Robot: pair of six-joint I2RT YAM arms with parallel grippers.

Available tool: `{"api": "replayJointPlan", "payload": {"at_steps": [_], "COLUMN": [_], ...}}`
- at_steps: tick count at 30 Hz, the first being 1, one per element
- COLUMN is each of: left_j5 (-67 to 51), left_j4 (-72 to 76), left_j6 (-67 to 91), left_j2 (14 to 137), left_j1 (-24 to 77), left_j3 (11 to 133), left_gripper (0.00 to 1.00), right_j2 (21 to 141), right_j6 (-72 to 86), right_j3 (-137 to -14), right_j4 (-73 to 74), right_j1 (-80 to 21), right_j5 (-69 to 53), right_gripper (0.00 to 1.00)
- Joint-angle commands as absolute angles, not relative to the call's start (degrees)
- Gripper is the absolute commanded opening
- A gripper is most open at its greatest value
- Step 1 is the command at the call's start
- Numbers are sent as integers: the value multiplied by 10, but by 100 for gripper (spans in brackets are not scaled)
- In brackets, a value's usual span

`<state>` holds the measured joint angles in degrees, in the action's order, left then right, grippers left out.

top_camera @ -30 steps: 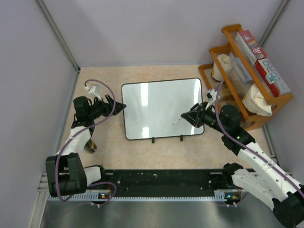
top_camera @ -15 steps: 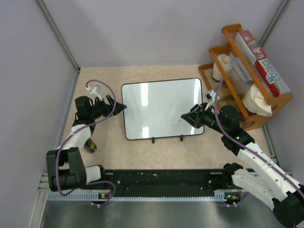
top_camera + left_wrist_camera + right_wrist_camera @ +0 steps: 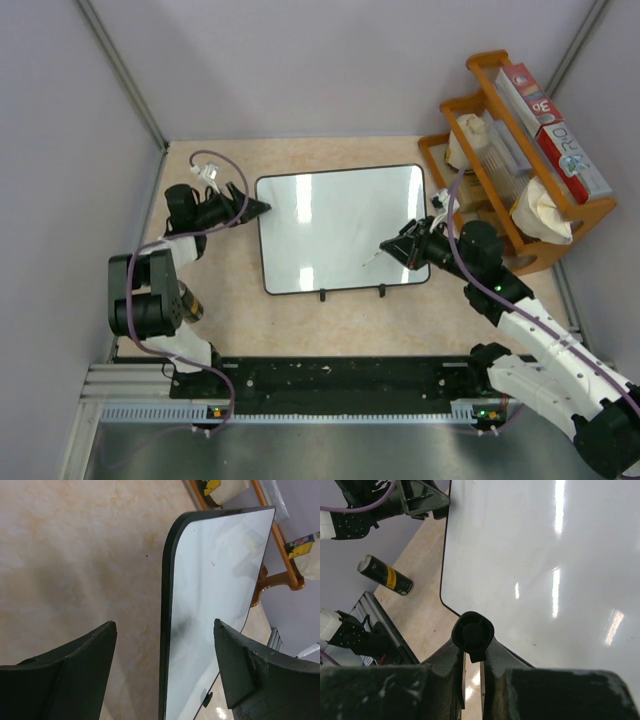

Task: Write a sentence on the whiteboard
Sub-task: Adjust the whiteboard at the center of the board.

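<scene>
The whiteboard (image 3: 340, 225) is propped up at a slant in the middle of the table, blank and glossy, with its black feet on the near edge. My left gripper (image 3: 262, 208) is open at the board's left edge near the far corner. In the left wrist view the left gripper (image 3: 165, 624) has one jaw on each side of the whiteboard's (image 3: 215, 580) black rim, touching nothing. My right gripper (image 3: 392, 247) hovers over the board's near right part, shut on a marker (image 3: 372, 256) pointing left and down. The marker's black end (image 3: 473, 632) pokes out between the right gripper's (image 3: 474, 652) fingers above the whiteboard (image 3: 545, 555).
An orange wooden rack (image 3: 520, 150) with boxes and bags stands at the back right, close behind the right arm. A black and yellow can (image 3: 385, 574) stands on the table to the left of the board, by the left arm. A black rail (image 3: 330, 380) runs along the near edge.
The left arm has swung away from me, carrying its gripper along the board's left edge toward the far corner, jaws slightly narrower. The right arm and marker have not moved.
</scene>
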<state>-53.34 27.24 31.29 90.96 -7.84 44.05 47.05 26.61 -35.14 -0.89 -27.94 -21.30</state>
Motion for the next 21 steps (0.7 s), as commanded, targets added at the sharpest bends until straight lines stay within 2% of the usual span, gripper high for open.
{"api": "replayJointPlan", "payload": {"at_steps": [1, 11, 14, 15, 19, 21], "left_j5": [-615, -699, -714, -716, -736, -738], "left_j4": [416, 527, 522, 523, 519, 516], "left_j6": [360, 416, 411, 411, 410, 403], "left_j2": [962, 1025, 1030, 1032, 1027, 1020], "left_j1": [-81, -77, -67, -65, -62, -62], "left_j3": [486, 506, 505, 503, 492, 479], "left_gripper": [81, 67, 51, 42, 15, 8], "right_j2": [475, 489, 491, 490, 490, 490], "right_j6": [263, 258, 259, 259, 263, 263], "right_j3": [-361, -370, -370, -370, -371, -373], "right_j4": [-33, -34, -37, -38, -39, -40], "right_j1": [-275, -275, -275, -275, -275, -275], "right_j5": [-214, -212, -213, -214, -221, -227], "right_gripper": [0, 0, 0, 0, 0, 0]}}
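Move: The left hand's wide-open fingers already straddle the upper part of the whiteboard's left edge. That edge lies only about 2 cm to the hand's right, level with it and 1 cm higher. The marker in the right hand is some 22 cm right and 9 cm back. The black can stands about 17 cm left, 20 cm back and 8 cm lower. From the right hand, the gripped stretch of edge lies about 26 cm left, 8 cm forward and 5 cm lower. The left fingers, wide apart at first, close and pinch the upper part of the whiteboard's left edge between them. On the way the hand slips forward about 2 cm and comes back again, while it drifts some 3 cm right into the edge and 2 cm up, turning about 15 degrees clockwise. ##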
